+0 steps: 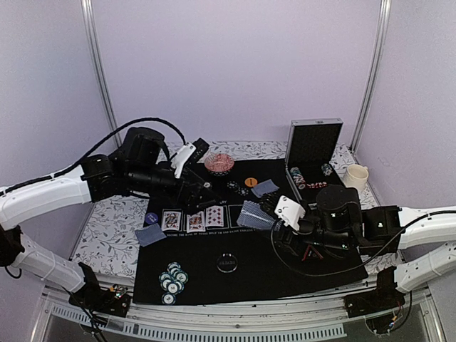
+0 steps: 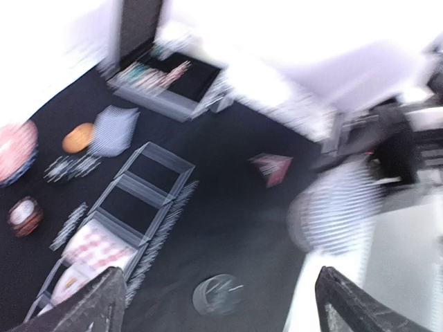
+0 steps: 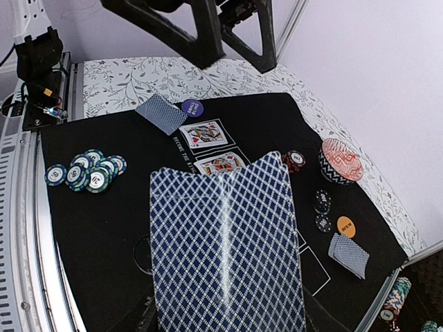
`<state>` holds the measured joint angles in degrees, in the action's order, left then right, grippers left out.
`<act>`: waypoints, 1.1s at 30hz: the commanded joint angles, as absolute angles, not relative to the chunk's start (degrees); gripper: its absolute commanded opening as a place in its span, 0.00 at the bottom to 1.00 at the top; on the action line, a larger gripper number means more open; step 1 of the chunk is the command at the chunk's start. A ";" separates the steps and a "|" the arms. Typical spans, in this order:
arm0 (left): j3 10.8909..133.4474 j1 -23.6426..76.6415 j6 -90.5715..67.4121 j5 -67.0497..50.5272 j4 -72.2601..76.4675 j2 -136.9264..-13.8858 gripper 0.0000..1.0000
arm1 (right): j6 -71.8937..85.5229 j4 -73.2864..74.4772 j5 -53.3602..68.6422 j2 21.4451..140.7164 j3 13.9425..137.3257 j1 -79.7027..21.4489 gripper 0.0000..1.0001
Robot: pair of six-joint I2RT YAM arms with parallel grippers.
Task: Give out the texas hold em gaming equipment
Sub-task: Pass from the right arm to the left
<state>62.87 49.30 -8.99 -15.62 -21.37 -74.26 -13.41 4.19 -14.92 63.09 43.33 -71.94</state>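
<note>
My right gripper [image 3: 228,324] is shut on a fanned deck of blue-backed cards [image 3: 228,242], held above the mat's right half [image 1: 255,214]. My left gripper [image 1: 202,195] hangs open and empty over the mat; its view is blurred, with the fingertips [image 2: 97,304] wide apart. Three face-up cards [image 1: 194,220] lie in the mat's white rectangles. One face-down card pair [image 1: 150,234] sits by a purple button [image 1: 151,217], another [image 1: 265,188] by the orange button [image 1: 249,182]. Teal chips [image 1: 172,278] cluster at the front left. A black button [image 1: 226,263] lies at the front centre.
The open silver case [image 1: 313,148] with chip rows stands at the back right, a cream cup [image 1: 355,175] beside it. A red-patterned bowl [image 1: 219,164] sits at the mat's far edge, near black chips [image 1: 236,188]. A red-edged triangle [image 2: 271,168] lies under my right arm.
</note>
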 commanded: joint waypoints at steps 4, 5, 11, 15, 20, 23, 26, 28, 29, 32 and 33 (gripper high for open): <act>55.01 49.42 -18.69 -33.66 -1.65 -70.64 0.98 | -17.31 -1.43 -10.61 68.68 48.61 -72.07 0.50; 55.05 49.40 -18.67 -33.32 -1.72 -71.55 0.98 | -17.53 -1.66 -10.12 69.43 49.21 -72.07 0.50; 56.15 49.57 -16.87 -33.68 -4.26 -75.45 0.98 | -18.75 -1.96 -8.47 72.38 51.15 -72.10 0.49; 54.23 49.58 -15.82 -35.67 -2.55 -74.98 0.98 | -18.85 -2.41 -7.76 72.96 51.22 -72.14 0.50; 51.97 49.64 -16.71 -40.78 0.08 -75.75 0.98 | -19.11 -2.78 -6.81 74.02 51.56 -72.07 0.50; 52.05 49.55 -16.26 -41.53 -0.30 -76.56 0.97 | -19.63 -3.24 -5.89 74.50 52.02 -72.08 0.50; 51.44 49.50 -15.92 -42.22 1.39 -76.87 0.88 | -20.31 -3.73 -4.93 74.78 52.32 -72.07 0.49; 50.99 49.48 -16.18 -44.53 2.61 -77.49 0.80 | -20.77 -4.06 -4.56 75.04 52.49 -72.08 0.50; 51.08 49.48 -16.32 -46.22 2.82 -77.78 0.77 | -21.02 -4.12 -4.41 75.07 52.48 -72.07 0.49; 51.00 49.48 -16.39 -49.29 2.76 -78.59 0.67 | -21.52 -4.42 -4.22 74.84 52.54 -72.07 0.50; 50.94 49.49 -16.35 -49.81 2.73 -78.65 0.62 | -21.64 -4.54 -4.10 74.76 52.53 -72.09 0.50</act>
<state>51.70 49.39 -16.56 -44.69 0.89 -77.47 -20.51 -1.93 -5.37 74.48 50.41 -71.94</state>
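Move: Off to the left hand's right by about 13 cm, some 6 cm nearer the base and 2 cm lower, is the middle of the card deck. The right hand holds its rear end, so the middle is about 4 cm left of and 2 cm ahead of that hand; the open left gripper is roughly 17 cm to that hand's left, 7 ahead. The newest face-up card lies 24 cm below the left hand, 7 ahead and 2 right; the dealer button 11 back, 7 right, equally low. Backing about 7 cm towards its base and easing 4 cm right, the left hand first rises some 3 cm, then sinks again, levelling its wide-open fingers and turning about 20 degrees clockwise so the jaws straddle the deck's free end. They start closing there, to about two-thirds open. The right hand keeps its grip and carries the deck about 6 cm left to meet them, turning slightly counter-clockwise. ##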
